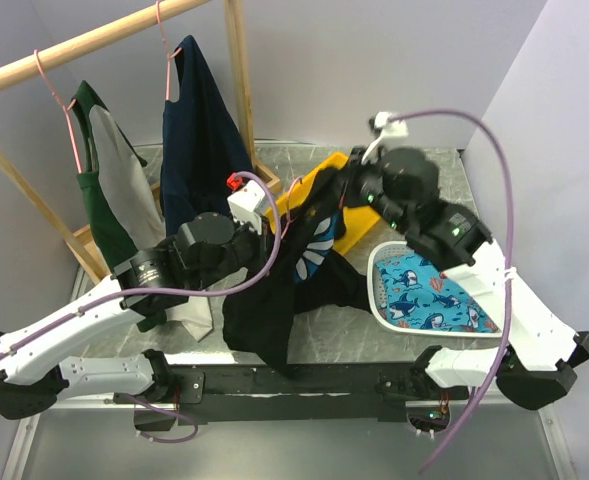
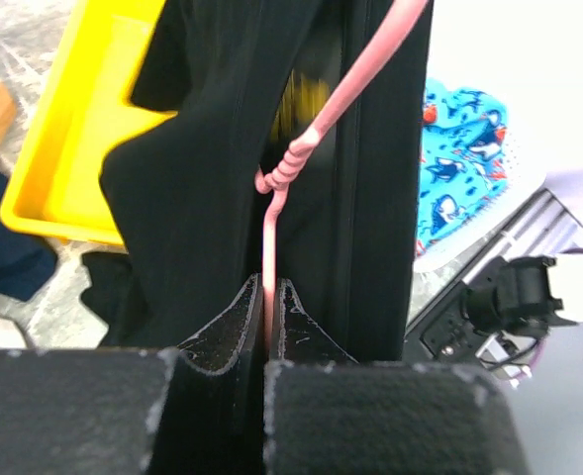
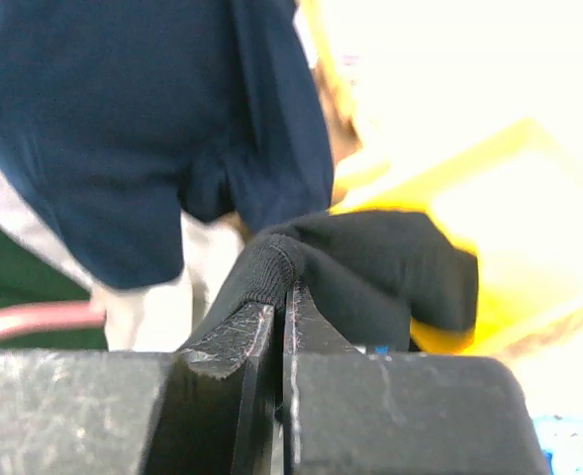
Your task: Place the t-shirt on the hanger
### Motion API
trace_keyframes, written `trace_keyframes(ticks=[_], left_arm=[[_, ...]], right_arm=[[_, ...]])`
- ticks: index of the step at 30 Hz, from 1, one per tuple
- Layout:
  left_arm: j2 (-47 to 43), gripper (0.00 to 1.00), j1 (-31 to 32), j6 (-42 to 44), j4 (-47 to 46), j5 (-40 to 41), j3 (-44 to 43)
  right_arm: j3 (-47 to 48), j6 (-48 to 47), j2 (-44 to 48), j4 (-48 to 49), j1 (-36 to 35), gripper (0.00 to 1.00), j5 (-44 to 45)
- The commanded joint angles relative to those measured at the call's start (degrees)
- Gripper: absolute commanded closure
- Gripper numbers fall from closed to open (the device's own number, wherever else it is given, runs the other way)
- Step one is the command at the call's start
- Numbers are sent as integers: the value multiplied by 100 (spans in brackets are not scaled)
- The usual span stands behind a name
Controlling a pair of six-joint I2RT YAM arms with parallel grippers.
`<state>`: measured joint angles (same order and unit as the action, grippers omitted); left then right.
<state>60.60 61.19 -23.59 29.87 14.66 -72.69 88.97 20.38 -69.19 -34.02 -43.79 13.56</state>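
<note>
The black t-shirt with a white print hangs bunched in mid-air between my two arms, its lower part draped over the table's front edge. My left gripper is shut on the thin pink wire of the hanger, just below its twisted neck, and black cloth hangs right behind the wire. In the top view that left gripper is at the shirt's upper left. My right gripper is shut on a ribbed edge of the t-shirt; from above, this right gripper is at the shirt's top right.
A wooden rack at the back left carries a navy shirt and a green-and-grey shirt on pink hangers. A yellow tray lies behind the t-shirt. A white basket with shark-print cloth stands at the right.
</note>
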Motion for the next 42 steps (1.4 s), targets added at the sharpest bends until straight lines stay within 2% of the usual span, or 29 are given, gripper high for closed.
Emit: trace_keyframes(ticks=[1,6,9,12,15,16,19,21,25,34,38,42], left_arm=[[-180,99,-2,39,72,-420,-421],[-242,99,-2,4,177,-165,-904],[-215,99,-2,-5,239,46,-1063],[-145,99,-10,-5,274,11,-1212],[-75,99,-10,-31,397,72,-1362],[-83,99,-10,-22,380,81,-1371],[-145,99,-28,-22,292,3,-1397],[-119,99,-54,-14,361,-94,-1616],[4,99,-72,48,528,-340,-2249],[365,99,-72,373,986,-402,-4200],[277,99,-72,443,907,-455,-4727],[312,99,-72,505,1108,-341,-4887]], right_arm=[[622,-271,-455,-263,327,100,-117],[280,-202,-543,-9,512,100,-512],[51,-262,-360,220,433,94,-1108],[-309,-377,157,501,82,73,-1338],[-705,-438,694,730,72,55,-1611],[-897,-456,827,852,72,45,-1602],[-1013,-395,1065,898,265,35,-1365],[-899,-386,969,827,388,35,-1435],[-382,-482,793,748,547,27,-1558],[15,-333,784,914,1162,26,-2181],[-204,-333,828,1143,1399,25,-2454],[-730,-245,845,1494,1540,23,-2937]])
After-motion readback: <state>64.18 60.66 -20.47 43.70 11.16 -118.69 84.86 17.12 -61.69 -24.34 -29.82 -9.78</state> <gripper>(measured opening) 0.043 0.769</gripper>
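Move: The left hand already grips the hanger, most of the black t-shirt hanging some 16 cm below, level ahead and 3 cm to its right; the navy garment hangs about 22 cm ahead and 17 cm to its left, 5 cm lower. From the right hand, already shut on the t-shirt, the hanger neck lies about 5 cm back, 8 cm left and 5 cm down. The yellow tray lies 17 cm ahead and 1 cm right of that hand, 38 cm down. Upward, gently at first and then fast, the left hand lifts the pinched hanger about 25 cm, also drifting left and somewhat back as its fingers tip up some 30 degrees. The right hand carries its pinch of t-shirt briefly forward, dips and draws back as its fingers open wide and let go, then rises and eases right, away from the hanger. ##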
